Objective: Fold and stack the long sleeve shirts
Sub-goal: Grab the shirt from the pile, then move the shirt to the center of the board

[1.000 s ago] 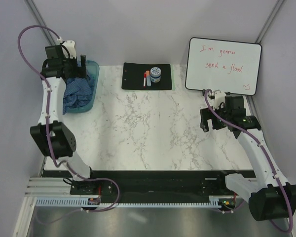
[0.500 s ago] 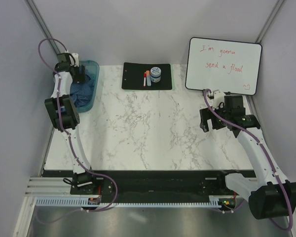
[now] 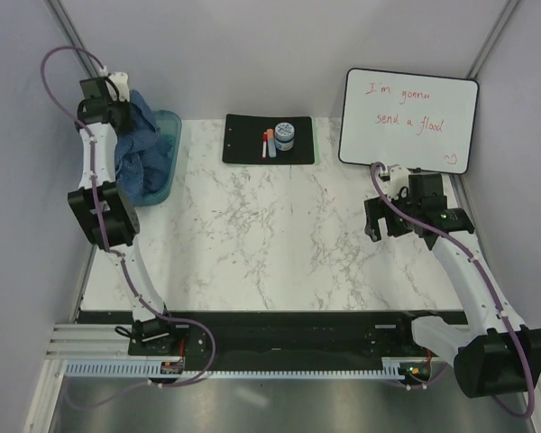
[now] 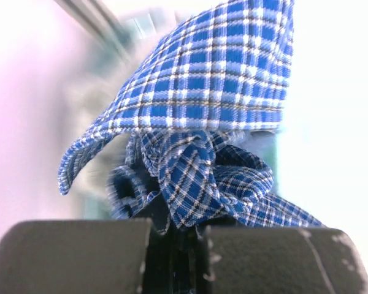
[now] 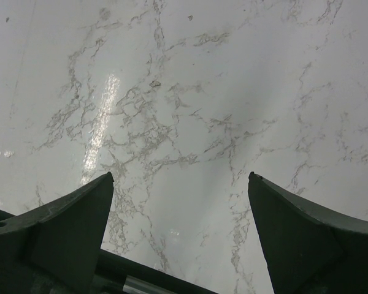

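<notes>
A blue-and-white check shirt (image 3: 141,144) hangs bunched from my left gripper (image 3: 124,106) at the far left, and its lower part still lies in the teal tub (image 3: 172,124). In the left wrist view the check shirt (image 4: 221,79) fills the middle of the frame, with a twisted fold pinched between the jaws of the left gripper (image 4: 178,229), which is shut on it. My right gripper (image 3: 371,222) hovers over the bare marble on the right. The right gripper (image 5: 181,177) stands open with nothing between its fingers.
A black mat (image 3: 243,144) with a small jar (image 3: 284,136) and markers lies at the back centre. A whiteboard (image 3: 408,120) with red writing leans at the back right. The marble table (image 3: 270,234) stretches between the arms, with walls close on both sides.
My left gripper has shut on the check shirt inside the tub and risen, pulling the cloth up out of it. The right arm has stayed where it was.
</notes>
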`<state>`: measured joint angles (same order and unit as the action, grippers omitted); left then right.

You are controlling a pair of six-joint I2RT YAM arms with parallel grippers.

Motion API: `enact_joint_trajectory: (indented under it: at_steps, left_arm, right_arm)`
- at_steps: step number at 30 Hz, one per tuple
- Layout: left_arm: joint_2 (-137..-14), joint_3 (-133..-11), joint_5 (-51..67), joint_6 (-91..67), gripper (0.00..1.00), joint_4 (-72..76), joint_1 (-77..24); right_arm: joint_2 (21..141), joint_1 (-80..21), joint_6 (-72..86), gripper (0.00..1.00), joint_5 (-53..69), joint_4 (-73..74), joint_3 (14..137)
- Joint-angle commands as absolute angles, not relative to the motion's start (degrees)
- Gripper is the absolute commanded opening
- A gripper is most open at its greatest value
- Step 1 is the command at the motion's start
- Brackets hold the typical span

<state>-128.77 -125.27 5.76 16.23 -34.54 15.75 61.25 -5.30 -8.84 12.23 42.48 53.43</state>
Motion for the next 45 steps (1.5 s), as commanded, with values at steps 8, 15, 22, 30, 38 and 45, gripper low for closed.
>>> enact_joint_trajectory:
  at_steps: [8,15,22,30,38,45]
  left_arm:
    - [-93.63,-129.90,24.43,6.25,0.02,-31.99,12.84]
    - [-83.69,-127.98,30.76,0.53,0.02,-32.25,-1.03]
    - [-77.09,-107.53,50.49,6.21,0.68,-37.78,-10.72]
    - [-70.94,-81.67,49.75,21.77,1.00,-44.63,-0.70]
    - [-67.06,-58.55,37.19,32.79,1.00,-45.72,-12.56]
    - [-76.02,-54.93,33.67,29.27,1.00,-40.52,-14.59]
  right_arm:
    - [59.41,-5.27,-9.32,0.98,13.62,41.22,54.58]
    - [58.80,-5.19,-9.05,0.98,13.27,41.48,54.75]
    - [59.41,-5.19,-9.31,0.98,11.78,43.06,56.77]
    - [61.52,-5.18,-12.83,0.98,12.83,46.32,60.55]
    - [69.07,-6.50,-12.49,0.98,24.42,42.11,61.70]
    - [80.23,-17.48,-10.81,0.98,19.34,36.92,67.14]
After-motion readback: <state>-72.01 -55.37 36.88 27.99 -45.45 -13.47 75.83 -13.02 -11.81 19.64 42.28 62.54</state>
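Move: The blue checked shirt is already pinched in the left hand, partly hanging in the bin, whose middle is about 6 cm back, 4 cm right and 15 cm below. The bare table spot it goes to lies some 35 cm back, 46 cm right and 17 cm below. The black mat is roughly level with the hand, 40 cm to its right. From the right hand the spot is about 22 cm left, 4 cm back, 15 cm below. The shirt is hoisted out of the bin by the left hand, swept up about 42 cm, then back and some 30 cm right; near the top of the swing the fingers open wide and let it go, the wrist having swung clockwise. The open hand then sinks steeply towards the shirt's left edge, drawing farther back. Late on, the open right hand eases left about 6 cm towards the shirt. ##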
